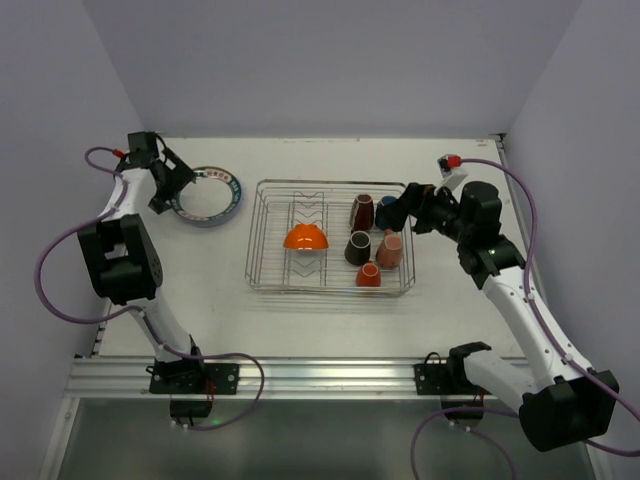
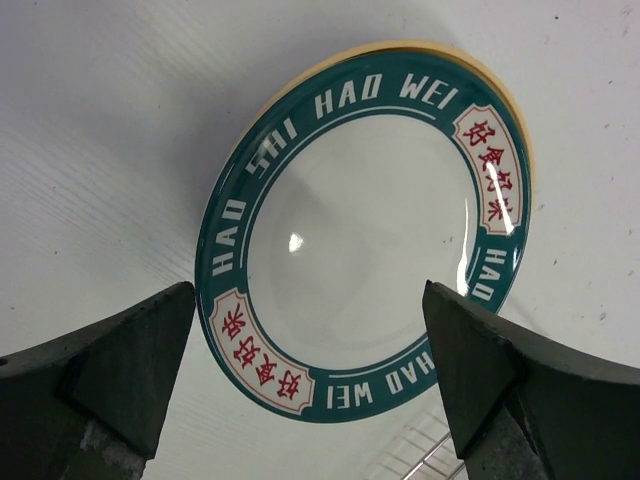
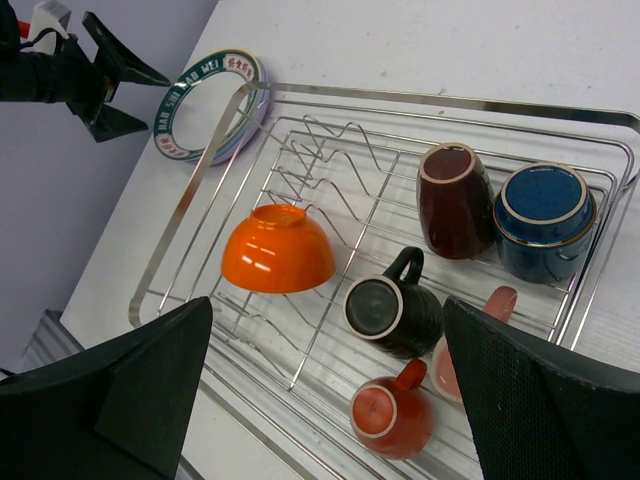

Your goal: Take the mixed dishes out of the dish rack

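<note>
The dish rack (image 1: 262, 186) (image 3: 440, 98), a silver wire basket, stands mid-table. In it an orange bowl (image 1: 306, 238) (image 3: 278, 250) lies upside down on the dividers. At its right end lie maroon (image 3: 455, 200), blue (image 3: 543, 220), black (image 3: 393, 305), pink (image 3: 497, 303) and orange (image 3: 392, 415) mugs. Left of the rack, a stack of plates (image 1: 207, 196) rests on the table. The top plate (image 2: 365, 240) is white with a dark teal lettered rim, and a yellow plate edge (image 2: 522, 125) shows under it. My left gripper (image 1: 183, 188) (image 2: 308, 300) hovers open over the stack. My right gripper (image 1: 405, 210) (image 3: 328, 310) hangs open above the mugs.
Purple cables (image 1: 50, 270) loop beside both arms. An aluminium rail (image 1: 320, 375) runs along the near table edge. Lilac walls close in at the left, back and right. The rack's zigzag dividers (image 3: 330, 160) hold the bowl.
</note>
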`<state>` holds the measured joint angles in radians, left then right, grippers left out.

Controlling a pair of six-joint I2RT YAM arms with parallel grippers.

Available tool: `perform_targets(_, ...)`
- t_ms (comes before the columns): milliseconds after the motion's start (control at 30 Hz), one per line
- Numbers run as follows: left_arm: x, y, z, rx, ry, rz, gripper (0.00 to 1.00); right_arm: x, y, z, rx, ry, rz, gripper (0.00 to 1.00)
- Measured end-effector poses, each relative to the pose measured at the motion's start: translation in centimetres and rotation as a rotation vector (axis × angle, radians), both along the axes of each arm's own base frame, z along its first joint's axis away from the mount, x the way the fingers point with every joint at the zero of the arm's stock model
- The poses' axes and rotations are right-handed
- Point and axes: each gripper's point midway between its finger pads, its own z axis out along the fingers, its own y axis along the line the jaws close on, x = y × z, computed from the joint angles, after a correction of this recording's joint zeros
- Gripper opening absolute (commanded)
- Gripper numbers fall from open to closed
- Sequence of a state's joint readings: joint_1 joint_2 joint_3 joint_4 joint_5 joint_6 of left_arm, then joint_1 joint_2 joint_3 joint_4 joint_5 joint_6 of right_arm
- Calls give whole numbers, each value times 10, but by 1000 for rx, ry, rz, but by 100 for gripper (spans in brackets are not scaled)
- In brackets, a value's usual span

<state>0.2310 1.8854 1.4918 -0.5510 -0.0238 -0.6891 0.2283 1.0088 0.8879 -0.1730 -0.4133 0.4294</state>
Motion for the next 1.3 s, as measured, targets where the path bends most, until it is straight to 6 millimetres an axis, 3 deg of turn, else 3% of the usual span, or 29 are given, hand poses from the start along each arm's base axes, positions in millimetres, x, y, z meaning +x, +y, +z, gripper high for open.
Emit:
perform_targets(133,-8,-4,17,17,-21,-24,100,0,0,0,2,3,-3,99)
perform_targets(267,-28,-20,63,52,-120,-64,100,4,5,-2,-19,30,-30,99)
perform_targets(467,-64,-62,161,100,-390,-180,100,-9,52,8,-153,-20,-26,99)
perform_targets(567,-82,-72,179,123,-469,-226,100,-19,71,20,-242,-123,-30,99)
perform_targets(733,-120,-88,150,122,-453,-330,100,-33,96,30,-282,-317,58,99)
perform_targets(867,-147,-95,121,128,-405,-389,100,-57,102,9,-264,-391,202,99)
perform_targets(933,-157,-96,117,159,-401,-401,100,-58,116,8,-337,-415,270,99)
perform_targets(1033,-167,-99,123,229,-427,-413,100,-44,144,12,-513,-479,280,99)
perform_targets(1167,-172,-97,129,300,-442,-403,100,-35,158,-27,-819,-539,288,97)
perform_targets(1300,-178,-92,111,316,-406,-386,100,-31,165,-74,-1120,-566,317,94)
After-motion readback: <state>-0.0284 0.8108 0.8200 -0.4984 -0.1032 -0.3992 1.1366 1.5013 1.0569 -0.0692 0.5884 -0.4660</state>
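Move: The orange bowl, lying tipped in the rack, is about 17 cm to the right hand's left, 6 cm ahead and 17 cm below it. The black mug lies some 12 cm to the right of the bowl and 1 cm nearer the base; the small red cup is 13 cm right of the bowl and 7 cm nearer. From the left hand, the bowl is roughly 32 cm to the right, 10 cm back and slightly lower. Open right hand swings 17 cm left, then down towards the bowl, rolling strongly; left hand retreats 18 cm, rising. ##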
